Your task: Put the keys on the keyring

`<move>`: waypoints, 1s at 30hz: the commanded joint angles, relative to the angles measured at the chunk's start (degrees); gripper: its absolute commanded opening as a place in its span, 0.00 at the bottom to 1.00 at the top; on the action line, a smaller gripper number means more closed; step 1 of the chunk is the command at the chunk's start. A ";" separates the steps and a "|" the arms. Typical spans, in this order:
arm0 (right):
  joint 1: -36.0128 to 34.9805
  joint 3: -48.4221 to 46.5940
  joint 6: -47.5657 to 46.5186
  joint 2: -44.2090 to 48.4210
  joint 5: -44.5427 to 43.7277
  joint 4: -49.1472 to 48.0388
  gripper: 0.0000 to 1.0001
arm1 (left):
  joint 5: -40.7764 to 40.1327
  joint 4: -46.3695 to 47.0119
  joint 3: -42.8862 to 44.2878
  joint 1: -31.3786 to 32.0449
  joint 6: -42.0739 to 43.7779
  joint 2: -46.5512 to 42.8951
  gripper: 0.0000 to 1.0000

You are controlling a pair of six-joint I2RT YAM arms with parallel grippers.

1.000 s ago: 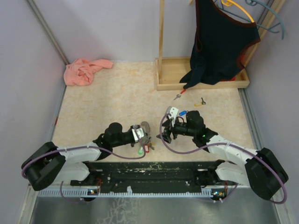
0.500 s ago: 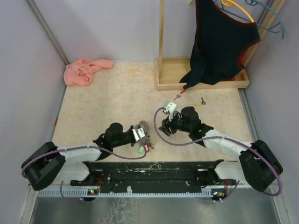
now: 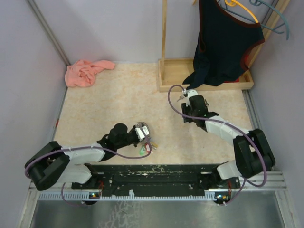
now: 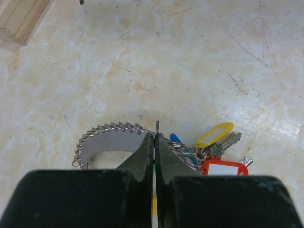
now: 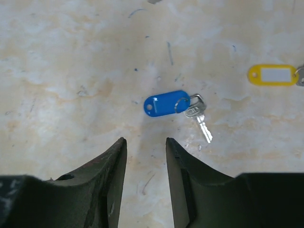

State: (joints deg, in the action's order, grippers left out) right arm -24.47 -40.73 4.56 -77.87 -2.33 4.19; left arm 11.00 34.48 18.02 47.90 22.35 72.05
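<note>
My left gripper (image 4: pixel 155 137) is shut on a thin metal loop of the keyring (image 4: pixel 107 142), a grey ring edged with silvery coil. Its bunch of yellow (image 4: pixel 213 135) and red tags (image 4: pixel 223 167) lies on the floor just to the right. From above, the left gripper (image 3: pixel 142 131) is low at the centre with the tags (image 3: pixel 146 148) beside it. My right gripper (image 5: pixel 146 141) is open over bare floor. Just beyond its tips lies a small key with a blue tag (image 5: pixel 166 103). A yellow tag (image 5: pixel 272 74) lies further right. From above, the right gripper (image 3: pixel 188 97) is near the wooden base.
A wooden stand base (image 3: pixel 204 81) with a dark garment (image 3: pixel 225 42) hanging over it stands at the back right. A pink cloth (image 3: pixel 87 72) lies in the back left corner. Walls close in both sides.
My right arm has swung away from the left gripper to the back right, over the blue-tagged key, and its jaws have narrowed. The left gripper stays shut on the keyring.
</note>
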 commanded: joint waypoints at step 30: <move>5.17 -12.95 4.42 -17.34 -2.62 2.65 0.00 | 0.65 -1.17 2.90 0.08 -1.47 0.25 0.01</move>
State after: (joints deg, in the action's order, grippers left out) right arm -19.70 -52.18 7.55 -97.30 -6.74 4.75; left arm 10.50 33.17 19.07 47.88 21.39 73.12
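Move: The blue-tagged key lies about 5 cm ahead of my right hand, 2 cm to its right and 5 cm below. The yellow-tagged key is some 7 cm farther out than the blue-tagged key and 11 cm to its right; the red-tagged key is roughly 14 cm beyond the blue one and 4 cm to its left. From my left hand, the blue-tagged key lies about 16 cm ahead, 30 cm to the right and 6 cm lower. I reach my right hand forward about 5 cm and down nearly as far, easing a little right, onto the small ring joining the blue tag to its key. On the way I turn the hand some 10 degrees clockwise and tip it slightly down while the half-open fingers narrow; once down, I shut them, and the tips pinch that little ring. ##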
